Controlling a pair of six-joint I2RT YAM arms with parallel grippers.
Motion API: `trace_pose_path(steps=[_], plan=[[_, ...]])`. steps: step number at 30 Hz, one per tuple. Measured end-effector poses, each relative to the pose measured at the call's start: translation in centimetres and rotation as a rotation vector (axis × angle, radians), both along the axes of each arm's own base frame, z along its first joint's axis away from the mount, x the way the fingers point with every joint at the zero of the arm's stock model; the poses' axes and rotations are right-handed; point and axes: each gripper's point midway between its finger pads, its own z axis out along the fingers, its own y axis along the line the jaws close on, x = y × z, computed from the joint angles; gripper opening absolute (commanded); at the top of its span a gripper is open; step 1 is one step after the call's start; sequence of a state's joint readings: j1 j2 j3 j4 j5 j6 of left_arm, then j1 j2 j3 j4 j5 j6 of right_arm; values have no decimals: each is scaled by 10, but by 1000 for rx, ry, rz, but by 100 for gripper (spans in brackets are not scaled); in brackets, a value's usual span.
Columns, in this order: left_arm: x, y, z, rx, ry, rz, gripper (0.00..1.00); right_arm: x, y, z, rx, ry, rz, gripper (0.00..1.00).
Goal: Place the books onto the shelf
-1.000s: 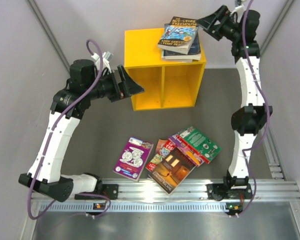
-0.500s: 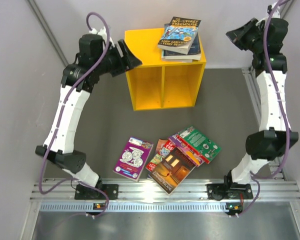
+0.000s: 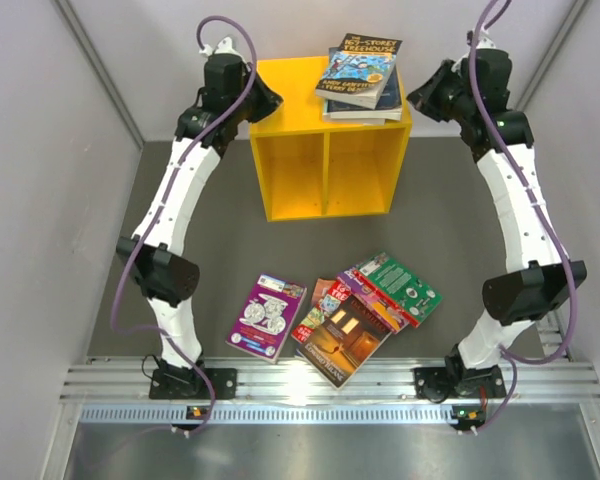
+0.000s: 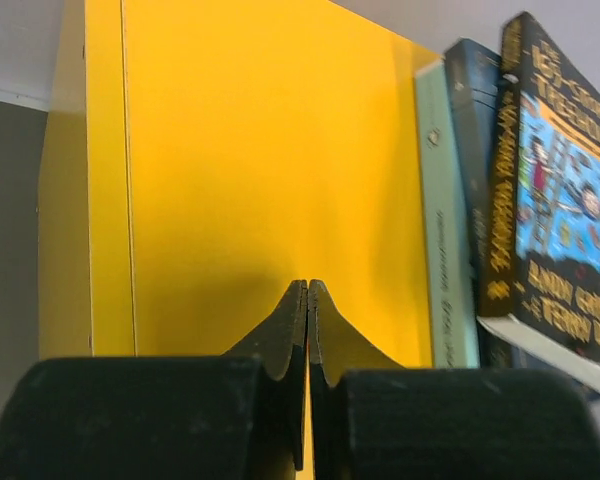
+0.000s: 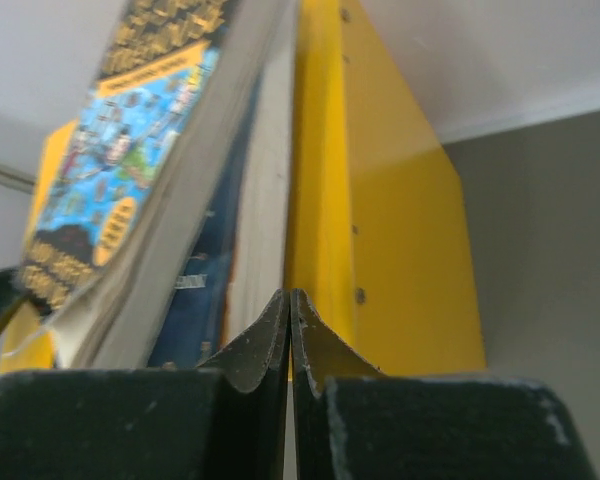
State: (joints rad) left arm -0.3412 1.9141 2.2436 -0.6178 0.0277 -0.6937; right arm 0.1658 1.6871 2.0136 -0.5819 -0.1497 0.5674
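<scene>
The yellow shelf [image 3: 285,95] stands at the back of the table, with a stack of books [image 3: 360,75] on the right of its flat top. Several more books lie fanned on the table in front: purple [image 3: 267,316], dark brown [image 3: 342,342] and green [image 3: 402,285] among them. My left gripper [image 3: 270,100] is shut and empty at the shelf's top left edge; in the left wrist view its tips [image 4: 308,285] hover over the yellow top [image 4: 240,150]. My right gripper [image 3: 417,100] is shut and empty by the shelf's right side [image 5: 380,250], beside the stack [image 5: 150,150].
Grey walls close in on the left, back and right. A metal rail [image 3: 330,385] carrying both arm bases runs along the near edge. Another rail [image 3: 545,320] lies along the right side of the table.
Both grippers have shut from open. The left arm swung back from the shelf's front left to its top left edge. The right arm drew off to the right, then came back beside the shelf.
</scene>
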Motion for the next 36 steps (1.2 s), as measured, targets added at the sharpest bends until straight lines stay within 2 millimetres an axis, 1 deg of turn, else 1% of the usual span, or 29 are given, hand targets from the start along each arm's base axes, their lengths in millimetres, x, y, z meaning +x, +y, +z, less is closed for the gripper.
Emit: trace_pose_path(steps=[2,3,5,8,10,12,14,18,22,25,29,36], plan=[[17,-3,-13,-2,2,28,0,2,-5,-13,-42,44,-38,0],[24,-4,-13,-10,-10,37,0,2,-7,-19,-62,62,-57,0],[35,-8,-11,-14,-41,50,0,0,-15,-26,-96,89,-90,0],[48,-15,-3,-23,-88,64,0,-2,-21,-30,-124,109,-114,0],[54,-20,2,-27,-124,72,0,-4,-21,-31,-135,113,-116,0],[56,-25,5,-20,-152,75,0,-6,-16,-32,-147,115,-106,0],[57,-34,8,-14,-179,66,0,-6,-5,-30,-157,109,-85,0],[51,-58,11,15,-217,27,0,-6,15,-32,-176,106,-45,0],[40,-80,10,62,-242,-19,0,-1,21,-41,-194,122,-38,0],[32,-92,14,103,-270,-40,0,4,22,-40,-198,118,-39,0],[28,-96,18,177,-307,-27,0,7,21,-40,-206,114,-41,0],[26,-96,15,252,-319,-3,0,7,22,-40,-215,112,-37,0]])
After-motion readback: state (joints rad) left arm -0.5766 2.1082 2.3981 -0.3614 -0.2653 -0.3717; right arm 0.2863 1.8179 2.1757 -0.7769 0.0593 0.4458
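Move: From the closed left gripper, the skewed treehouse book on top of the stack lies about 17 cm to the right and 8 cm ahead, at about hand height. The blue book under it is some 18 cm right, 7 ahead and 2 below; the mint book at the bottom is 18 right, 7 ahead and 5 below. From the closed right gripper, the treehouse book is about 10 cm left, 8 ahead and 2 below; the blue book is 10 left, 7 ahead and 4 below. Keep both grippers shut and square the stack from its sides. Bring the left one about 5 cm forward, then sweep it some 10 cm right while easing back a little, tipping the fingers up and rolling its left side up, until it nudges the stack's near-left side. Lower the right one about 4 cm, drifting right, then left against the stack's right side, and hold it there. ##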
